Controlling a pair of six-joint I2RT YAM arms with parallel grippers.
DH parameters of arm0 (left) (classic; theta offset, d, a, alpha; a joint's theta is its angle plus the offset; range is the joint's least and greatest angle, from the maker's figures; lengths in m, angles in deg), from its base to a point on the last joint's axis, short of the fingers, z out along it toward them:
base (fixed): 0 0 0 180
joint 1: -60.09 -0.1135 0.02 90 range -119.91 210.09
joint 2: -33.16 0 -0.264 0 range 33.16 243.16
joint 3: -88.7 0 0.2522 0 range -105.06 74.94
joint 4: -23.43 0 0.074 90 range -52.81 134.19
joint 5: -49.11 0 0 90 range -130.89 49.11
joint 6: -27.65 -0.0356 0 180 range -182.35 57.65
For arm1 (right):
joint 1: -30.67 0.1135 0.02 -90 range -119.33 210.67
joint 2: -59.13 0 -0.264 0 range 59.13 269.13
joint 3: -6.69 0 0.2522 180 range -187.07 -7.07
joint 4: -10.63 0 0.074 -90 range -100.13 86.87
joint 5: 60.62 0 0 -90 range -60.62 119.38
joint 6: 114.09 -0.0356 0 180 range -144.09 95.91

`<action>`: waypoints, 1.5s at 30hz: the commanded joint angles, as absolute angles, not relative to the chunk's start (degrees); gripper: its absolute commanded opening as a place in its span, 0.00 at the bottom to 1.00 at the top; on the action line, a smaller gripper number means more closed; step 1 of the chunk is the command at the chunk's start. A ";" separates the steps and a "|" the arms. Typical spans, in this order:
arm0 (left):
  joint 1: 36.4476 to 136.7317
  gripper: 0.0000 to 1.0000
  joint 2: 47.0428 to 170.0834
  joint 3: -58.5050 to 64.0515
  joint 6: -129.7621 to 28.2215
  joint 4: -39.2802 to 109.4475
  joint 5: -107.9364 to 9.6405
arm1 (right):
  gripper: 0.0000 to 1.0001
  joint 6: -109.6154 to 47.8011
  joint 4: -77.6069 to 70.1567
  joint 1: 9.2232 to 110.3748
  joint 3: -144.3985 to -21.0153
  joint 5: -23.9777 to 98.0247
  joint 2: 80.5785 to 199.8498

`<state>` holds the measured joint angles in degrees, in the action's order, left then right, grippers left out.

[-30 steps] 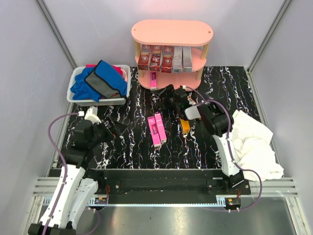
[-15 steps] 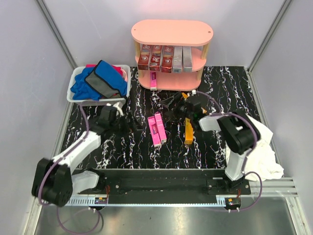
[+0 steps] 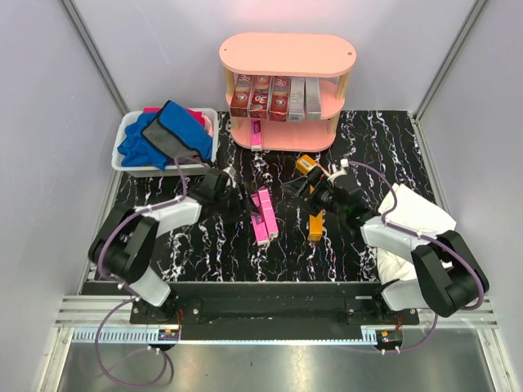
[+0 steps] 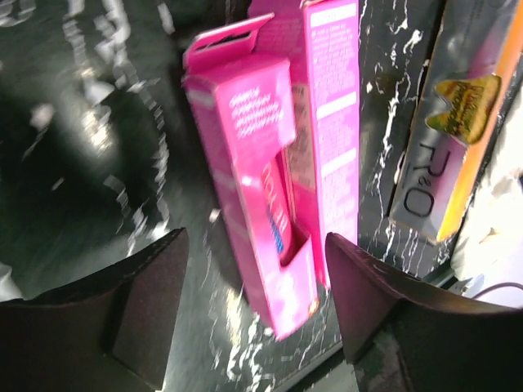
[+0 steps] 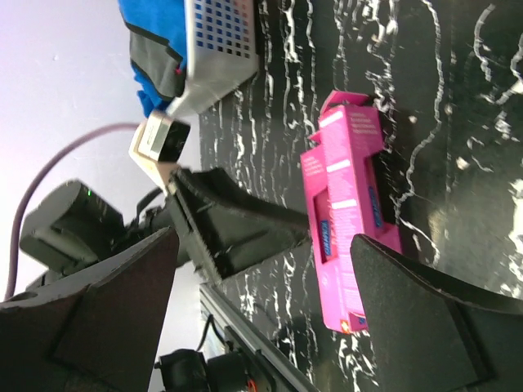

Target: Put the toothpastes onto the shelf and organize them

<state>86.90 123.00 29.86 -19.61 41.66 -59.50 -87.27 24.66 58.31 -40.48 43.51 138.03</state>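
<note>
The shelf (image 3: 286, 51) stands at the back, with dark red and silver toothpastes (image 3: 274, 96) lined up on its middle tier and a pink one (image 3: 256, 135) at its foot. Two pink toothpastes (image 3: 263, 215) lie side by side mid-mat. My left gripper (image 3: 248, 206) is open, its fingers straddling the near end of one pink box (image 4: 270, 188) without touching it. My right gripper (image 3: 301, 189) is open and empty, facing the pink boxes (image 5: 347, 212) from the right. One orange toothpaste (image 3: 315, 222) lies under the right arm, another (image 3: 306, 163) behind it.
A white bin (image 3: 163, 169) holding blue and grey cloths (image 3: 163, 135) sits at the back left, close behind the left arm. A crumpled white cloth (image 3: 421, 237) lies on the right side. The orange-and-silver box (image 4: 445, 147) lies just to the right of the pink pair.
The left arm has swung from the left side over to the pink boxes and its jaws have narrowed. The right arm has drawn back from the shelf toward the right.
</note>
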 commanded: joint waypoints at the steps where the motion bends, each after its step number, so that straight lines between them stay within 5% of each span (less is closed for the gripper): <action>1: 88.91 0.68 127.54 25.38 -18.67 35.61 -58.47 | 0.95 -84.65 22.97 58.27 -40.03 41.68 134.72; 14: 90.59 0.24 132.56 23.53 -19.72 37.01 -54.42 | 0.95 -85.18 25.78 58.27 -41.00 44.50 138.67; 37: 86.81 0.09 109.38 30.03 -12.62 31.22 -59.43 | 0.95 -78.76 20.08 58.88 -43.81 43.98 134.63; 45: 78.56 0.10 99.26 39.16 -0.40 19.18 -65.66 | 0.96 -71.05 13.75 69.15 -49.69 33.88 131.47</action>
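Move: The left pink toothpaste, the one the left hand goes for, lies about 2 cm ahead of that hand, 3 cm to its right and 3 cm below the open fingers. Its twin, the right pink toothpaste, sits against it, some 3 cm farther right and 1 cm farther out. An orange toothpaste lies roughly 13 cm to the right of the left pink one and 1 cm farther out. From the right hand, the left pink toothpaste is about 7 cm left, 3 cm back and 12 cm below. Rightward, forward and down by some 4 cm in all, the left hand settles over the left pink toothpaste while its fingers keep closing, and pinches it around the middle. After a short hold it lifts the box about 13 cm, drifting a few centimetres left, the fingers tipping up with a 20–25 degree turn. The right hand stays near, open, sinking 2 cm and rising again by 3 cm. ##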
